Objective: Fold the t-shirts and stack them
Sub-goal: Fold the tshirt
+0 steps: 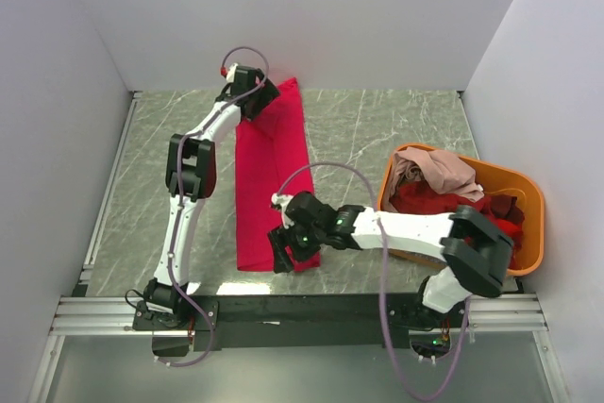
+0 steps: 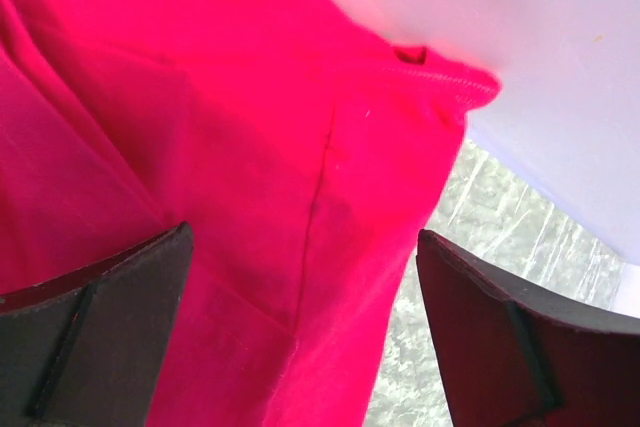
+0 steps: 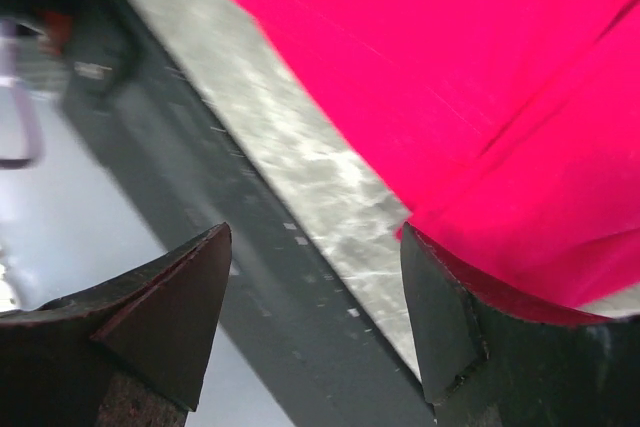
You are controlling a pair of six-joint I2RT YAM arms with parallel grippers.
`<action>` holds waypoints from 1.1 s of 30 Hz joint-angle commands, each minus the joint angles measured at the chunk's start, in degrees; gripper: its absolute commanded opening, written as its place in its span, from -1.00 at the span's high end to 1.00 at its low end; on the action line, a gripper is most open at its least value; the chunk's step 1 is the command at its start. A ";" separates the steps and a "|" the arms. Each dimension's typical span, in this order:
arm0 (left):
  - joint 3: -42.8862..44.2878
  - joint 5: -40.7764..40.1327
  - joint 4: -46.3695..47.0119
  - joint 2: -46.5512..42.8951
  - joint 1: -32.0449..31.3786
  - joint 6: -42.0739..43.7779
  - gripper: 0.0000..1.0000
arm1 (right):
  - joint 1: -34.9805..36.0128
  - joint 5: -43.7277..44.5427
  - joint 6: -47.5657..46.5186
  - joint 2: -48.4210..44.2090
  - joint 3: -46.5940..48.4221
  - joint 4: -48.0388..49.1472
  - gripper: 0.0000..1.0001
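Observation:
A bright crimson-pink t-shirt lies folded into a long strip running from the back wall toward the near table edge. My left gripper is at its far end, open wide, with the cloth spread beneath and between the fingers but not pinched. At the strip's near end, my right gripper is open too. Only table edge and dark rail show between its jaws. The shirt lies below its right finger, not touching it. A pale dusty pink shirt and dark red shirts sit in the basket.
The orange plastic basket stands at the right of the marbled table. White walls close in the back and both sides. The dark rail runs along the near edge, just under my right gripper.

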 commanded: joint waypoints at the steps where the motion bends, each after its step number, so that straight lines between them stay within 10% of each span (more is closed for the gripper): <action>1: 5.43 -2.58 -2.64 -7.16 0.74 4.09 -0.99 | -0.10 1.60 -1.93 -7.77 3.42 1.65 -0.50; 9: -3.50 0.86 -9.31 -25.96 -0.04 8.75 -0.99 | -4.39 11.10 3.51 -14.63 4.32 -4.24 -0.51; 21: -83.27 -7.67 -6.23 -82.73 -15.50 -5.91 -0.99 | -10.56 9.69 6.24 -20.61 -8.35 -6.08 -0.49; 33: -105.29 -6.79 -13.98 -96.48 -31.33 -25.43 -0.85 | -10.47 7.67 8.52 -14.20 -13.71 -0.64 -0.40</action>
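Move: Left gripper, open at the t-shirt's far end: the near left corner lies about 53 cm back, 4 cm left and 5 cm lower; the near right corner is about 53 cm back and 18 cm right. The shirt's far right corner is some 8 cm ahead and 10 cm right. Right gripper: that near right corner is about 7 cm right, level fore and aft, 4 cm below; the near left corner is about 15 cm left, also level. Bring the left gripper up and back from the t-shirt's far end in a high arc of about 22 cm, coming down some 50 cm nearer over the left part of the near edge, fingers open and tipped further down. Meanwhile hop the right gripper up 10 cm and set it back low, 9 cm right and slightly forward, turning clockwise some 20 degrees, its open fingers towards the near right corner. ##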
